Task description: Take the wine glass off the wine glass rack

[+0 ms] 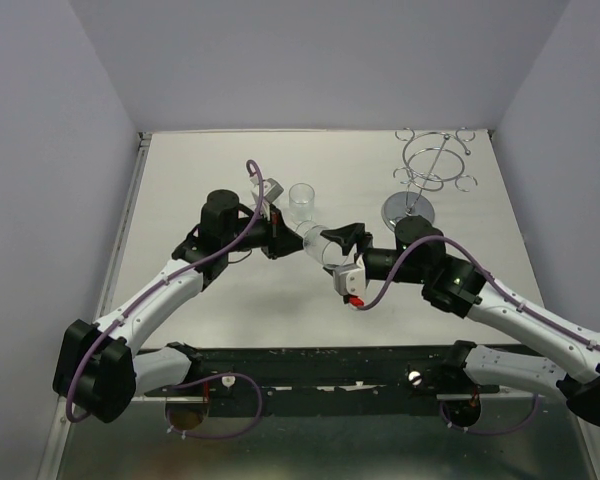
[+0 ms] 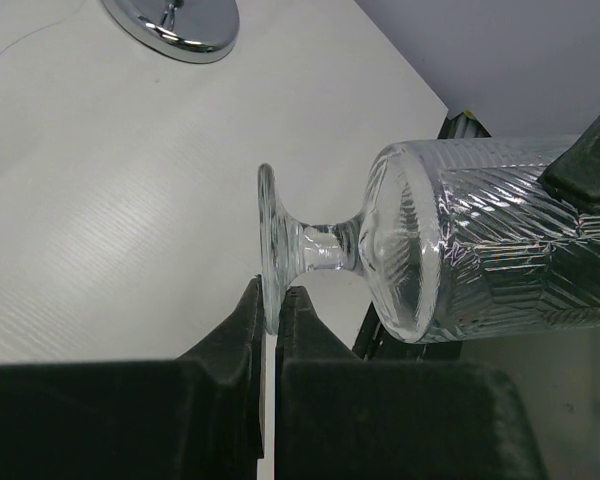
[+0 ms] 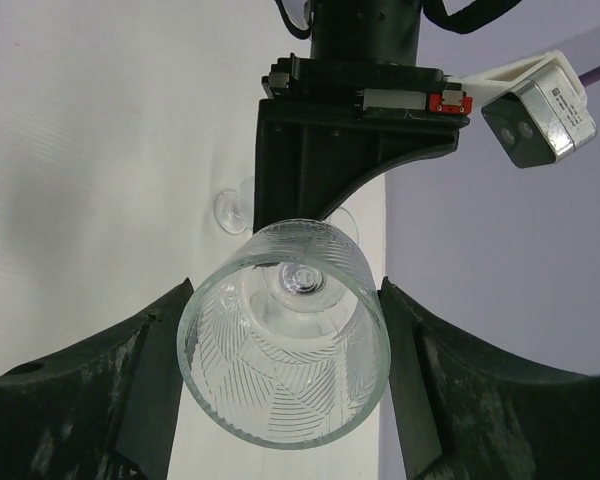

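Observation:
The wine glass (image 1: 320, 243) hangs on its side above the middle of the table, held between both arms. In the left wrist view my left gripper (image 2: 273, 292) is shut on the rim of its round foot, and the stem and ribbed bowl (image 2: 460, 250) point away to the right. My right gripper (image 3: 285, 290) straddles the bowl (image 3: 285, 350), whose open mouth faces the camera; a finger (image 3: 150, 390) presses against each side. The wine glass rack (image 1: 432, 165) stands at the back right on its mirrored disc base (image 1: 408, 210), with no glass hanging on it.
A second clear glass (image 1: 301, 200) stands upright on the table just behind the two grippers. The rack's disc base (image 2: 180, 25) lies close behind the right arm's wrist. Grey walls close the table in on the left, back and right.

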Action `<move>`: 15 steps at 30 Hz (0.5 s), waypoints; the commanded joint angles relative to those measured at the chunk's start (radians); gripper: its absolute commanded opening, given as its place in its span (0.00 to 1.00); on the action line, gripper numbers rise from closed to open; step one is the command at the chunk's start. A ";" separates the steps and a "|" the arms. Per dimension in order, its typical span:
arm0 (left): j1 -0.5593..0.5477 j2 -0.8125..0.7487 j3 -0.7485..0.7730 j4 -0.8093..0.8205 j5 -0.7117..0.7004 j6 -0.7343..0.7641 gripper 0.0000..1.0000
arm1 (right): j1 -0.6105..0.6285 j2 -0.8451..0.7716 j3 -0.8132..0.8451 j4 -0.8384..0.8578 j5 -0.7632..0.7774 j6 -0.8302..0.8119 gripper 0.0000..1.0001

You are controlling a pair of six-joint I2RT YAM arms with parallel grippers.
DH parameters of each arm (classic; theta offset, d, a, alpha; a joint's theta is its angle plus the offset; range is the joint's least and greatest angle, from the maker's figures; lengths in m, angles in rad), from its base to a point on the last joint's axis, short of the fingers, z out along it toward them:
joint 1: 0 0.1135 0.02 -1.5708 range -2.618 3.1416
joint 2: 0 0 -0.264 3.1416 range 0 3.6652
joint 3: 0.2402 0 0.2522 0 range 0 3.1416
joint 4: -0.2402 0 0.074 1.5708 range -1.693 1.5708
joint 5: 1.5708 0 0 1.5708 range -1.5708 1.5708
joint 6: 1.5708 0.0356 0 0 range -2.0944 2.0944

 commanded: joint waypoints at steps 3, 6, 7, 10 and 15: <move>-0.002 -0.042 0.009 0.025 0.044 0.013 0.00 | 0.013 0.010 -0.024 0.058 0.031 0.015 0.66; -0.002 -0.063 -0.006 0.013 0.004 0.017 0.38 | 0.013 0.013 -0.013 0.055 0.047 0.039 0.58; -0.002 -0.071 -0.013 0.008 -0.016 0.017 0.55 | 0.011 0.014 -0.004 0.046 0.053 0.052 0.55; 0.005 -0.097 -0.031 0.011 -0.051 0.017 0.82 | 0.011 0.020 0.028 -0.006 0.070 0.110 0.46; 0.034 -0.134 -0.037 -0.012 -0.065 0.036 0.94 | 0.010 0.016 0.051 -0.084 0.093 0.219 0.27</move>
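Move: The wine glass lies on its side between the hands, foot towards the left. Its middle is about 5 cm to the right, 3 cm back and 2 cm above the left hand, which pinches the foot's edge. From the right hand, already round the bowl, it is some 2 cm left, 1 cm ahead and 1 cm lower. One standing glass is about 16 cm ahead of the left hand, level sideways, 17 cm below. The rack's base is as far ahead, 28 cm right, 20 cm down. The left fingers, shut on the edge of the wine glass's foot, spring almost fully open, let go and draw off about 2 cm to the left, with a small counter-clockwise turn. The right hand keeps its hold round the bowl without changing its opening, then sinks about 1.5 cm late on, rolling the glass roughly 5 to 10 degrees about the line of its fingers. ##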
